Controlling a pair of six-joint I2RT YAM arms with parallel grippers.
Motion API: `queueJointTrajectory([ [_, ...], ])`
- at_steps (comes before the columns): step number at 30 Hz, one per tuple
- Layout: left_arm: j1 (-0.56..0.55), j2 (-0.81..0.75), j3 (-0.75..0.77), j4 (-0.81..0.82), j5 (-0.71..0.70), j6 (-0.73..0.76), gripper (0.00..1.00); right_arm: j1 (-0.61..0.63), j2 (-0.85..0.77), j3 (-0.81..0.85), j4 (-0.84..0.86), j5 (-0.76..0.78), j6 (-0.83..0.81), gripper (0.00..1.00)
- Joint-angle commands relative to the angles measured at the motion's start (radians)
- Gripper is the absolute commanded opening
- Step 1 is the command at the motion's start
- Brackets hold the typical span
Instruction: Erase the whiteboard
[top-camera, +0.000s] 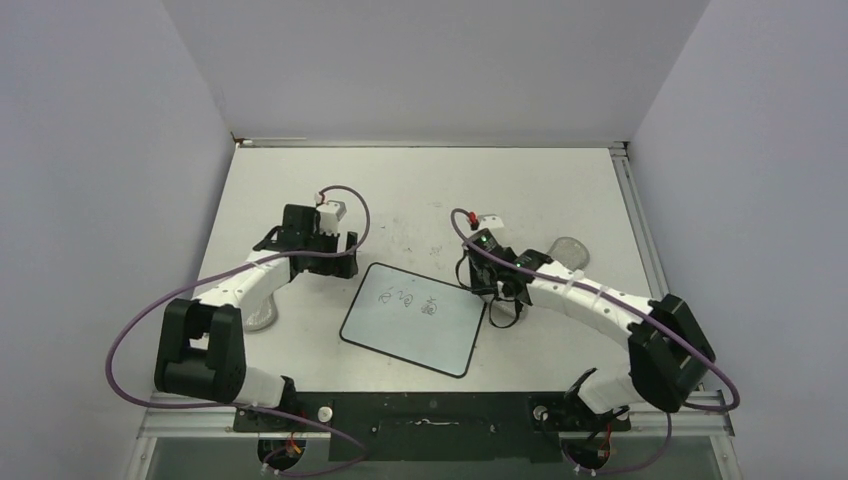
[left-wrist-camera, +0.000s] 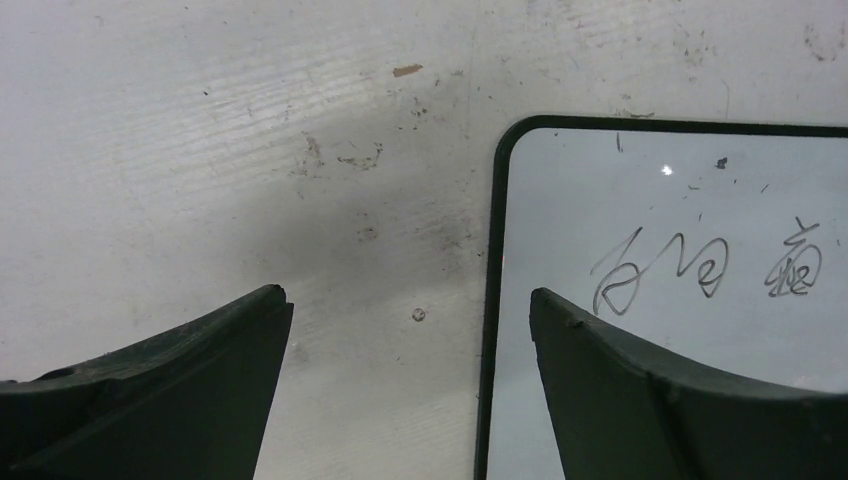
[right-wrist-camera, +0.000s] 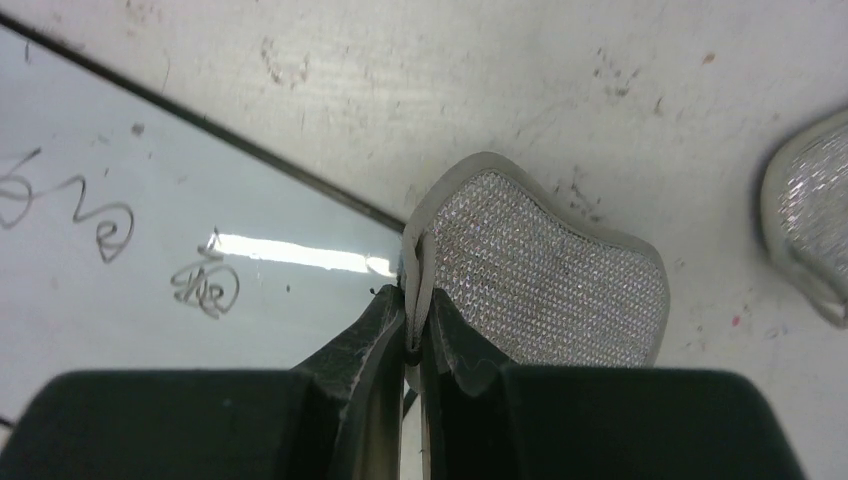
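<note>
The whiteboard (top-camera: 400, 340) lies flat mid-table, black-rimmed, with dark scribbles (top-camera: 405, 298) near its far edge. My left gripper (top-camera: 350, 256) hovers open by its far left corner. In the left wrist view, the board's rim (left-wrist-camera: 495, 230) runs between the fingers of the left gripper (left-wrist-camera: 410, 295), close to the right one, and the scribbles (left-wrist-camera: 700, 265) are beyond it. My right gripper (top-camera: 497, 290) sits at the board's right edge. In the right wrist view, the right gripper (right-wrist-camera: 417, 295) is shut on the edge of a grey mesh pad (right-wrist-camera: 545, 275), beside the whiteboard (right-wrist-camera: 150, 320).
A second grey mesh pad (top-camera: 568, 250) lies on the table right of my right gripper, seen also in the right wrist view (right-wrist-camera: 810, 225). Another pale pad (top-camera: 262, 318) lies under my left arm. Grey walls enclose the table on three sides.
</note>
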Motion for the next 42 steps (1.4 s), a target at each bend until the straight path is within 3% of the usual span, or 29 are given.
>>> queueJointTrajectory([
  [1,-0.033,0.047,0.013,-0.044,-0.031,0.078,0.87,0.013,-0.124,-0.145,0.087,-0.189,0.094,0.05],
  [7,-0.067,0.175,0.082,-0.104,-0.004,0.094,0.72,0.052,-0.156,-0.282,0.308,-0.316,0.163,0.05],
  [14,-0.125,0.336,0.184,-0.192,0.037,0.125,0.51,0.068,-0.057,-0.342,0.469,-0.367,0.199,0.05],
  [19,-0.151,0.397,0.223,-0.214,0.086,0.14,0.3,0.093,0.048,-0.376,0.62,-0.402,0.254,0.05],
  [25,-0.192,0.433,0.257,-0.207,0.134,0.148,0.25,0.132,0.247,-0.321,0.766,-0.378,0.303,0.05],
  [35,-0.188,0.468,0.314,-0.214,0.18,0.12,0.18,0.176,0.587,0.0,0.846,-0.344,0.303,0.05],
  [37,-0.179,0.454,0.319,-0.215,0.175,0.121,0.16,0.175,0.58,0.017,0.818,-0.319,0.285,0.05],
  [42,-0.148,0.435,0.345,-0.219,0.14,0.124,0.16,0.18,0.333,-0.103,0.769,-0.255,0.259,0.05],
])
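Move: The scribbles to wipe lie some 16 cm left of my right hand, about 2 cm nearer me and 6 cm below; the hand already grips the grey cloth. The board's far right corner is almost under it, 1 cm ahead and 1 cm right; a second grey pad lies 11 cm ahead, 21 cm right. For my left hand, the board's left edge is about 6 cm right, 1 cm ahead, 5 cm below, its far left corner 4 cm ahead, 7 cm right. Keeping the cloth pinched, I draw my right hand back about 7 cm and down onto the board, then sweep it left some 21 cm while working forward again, rolling its left side up nearly 40 degrees. Meanwhile my left hand sinks 5 cm, then slides right and slightly forward, closing nearly shut and turning clockwise, to set its fingertips on the left frame just short of the far corner. ##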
